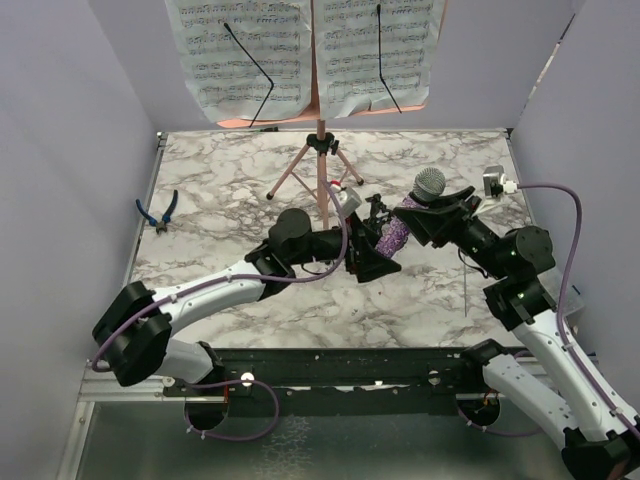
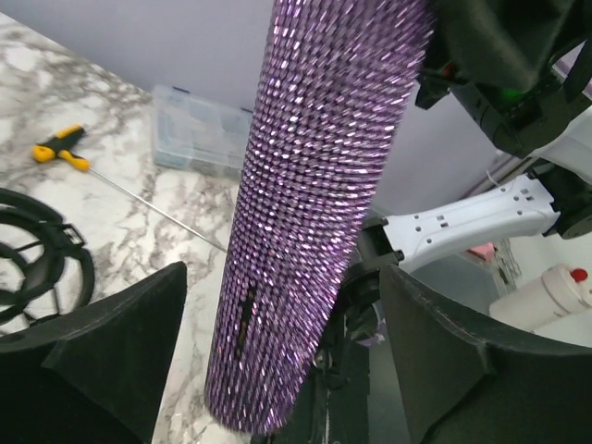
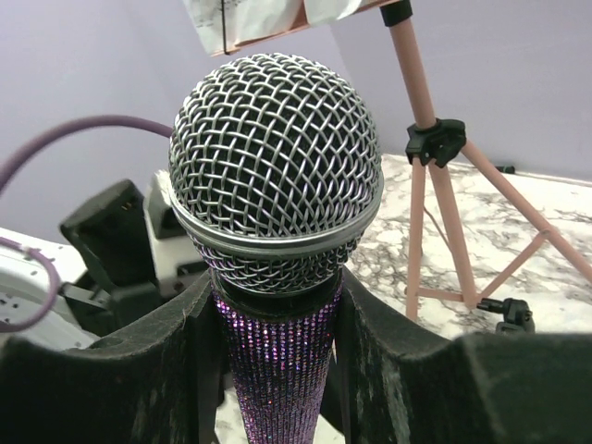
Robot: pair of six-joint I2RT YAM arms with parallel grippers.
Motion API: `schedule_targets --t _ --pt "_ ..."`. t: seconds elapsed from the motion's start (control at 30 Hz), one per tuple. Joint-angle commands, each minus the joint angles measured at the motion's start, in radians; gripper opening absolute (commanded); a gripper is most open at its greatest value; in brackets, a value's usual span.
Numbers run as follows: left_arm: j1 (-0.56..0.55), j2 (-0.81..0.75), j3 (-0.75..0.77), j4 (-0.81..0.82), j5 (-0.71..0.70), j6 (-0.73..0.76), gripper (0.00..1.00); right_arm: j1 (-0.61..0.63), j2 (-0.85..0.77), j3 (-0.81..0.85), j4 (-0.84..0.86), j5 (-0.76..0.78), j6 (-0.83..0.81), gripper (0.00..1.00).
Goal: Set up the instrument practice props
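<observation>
The pink music stand (image 1: 320,170) rises at the back on its tripod legs (image 3: 435,222), with white sheet-music pages (image 1: 305,50) on its desk. My right gripper (image 3: 277,314) is shut on the glittery purple microphone (image 3: 277,370) just below its mesh head (image 1: 430,183). The microphone hangs tilted over mid-table. My left gripper (image 2: 282,277) is open around its lower end (image 2: 305,240), a gap showing on each side. The black shock-mount (image 2: 37,259) stands left of it in the left wrist view.
Blue-handled pliers (image 1: 157,212) lie by the left wall. A yellow-handled screwdriver (image 2: 60,148) and a clear plastic box (image 2: 199,129) lie on the marble towards the right side. A white bottle with a red cap (image 2: 555,296) is beyond the table edge.
</observation>
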Motion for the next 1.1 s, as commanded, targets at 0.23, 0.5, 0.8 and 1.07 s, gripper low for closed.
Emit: schedule_targets --t 0.23,0.5,0.8,1.07 --pt "-0.052 0.084 0.027 0.091 -0.025 -0.001 0.22 0.005 -0.034 0.007 0.0 0.01 0.034 0.01" --pt "-0.048 -0.016 -0.048 0.058 -0.099 0.09 0.0 0.005 -0.002 0.067 -0.157 -0.022 -0.063 0.41" --pt "-0.048 -0.178 -0.053 -0.26 -0.215 0.304 0.0 0.005 -0.012 0.131 -0.362 -0.074 -0.162 1.0" --pt "-0.048 -0.311 -0.079 -0.468 -0.207 0.427 0.0 0.005 0.046 0.148 -0.348 -0.283 -0.12 1.0"
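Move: The microphone, head up, is still in the right gripper: its middle lies about 5 cm to the left gripper's right, 2 cm farther out and 2 cm above it, the tail end just beyond the open fingers. On the table, some 25 cm below that gripper, the black ring mount stands about 15 cm ahead and 7 cm right, the yellow-handled driver about 8 cm ahead and 24 cm right. From the right gripper the microphone's middle is about 2 cm back, 1 cm left and 2 cm below. Slip the left gripper about 3 cm right and 2 cm down, slightly back, and pinch the lower end of the microphone's handle while the right keeps its hold. Then open the right fingers wide to let go, easing that hand down and back, and draw the left one some 7 cm to the left, turning it about 20 degrees with the fingertips dipping. ##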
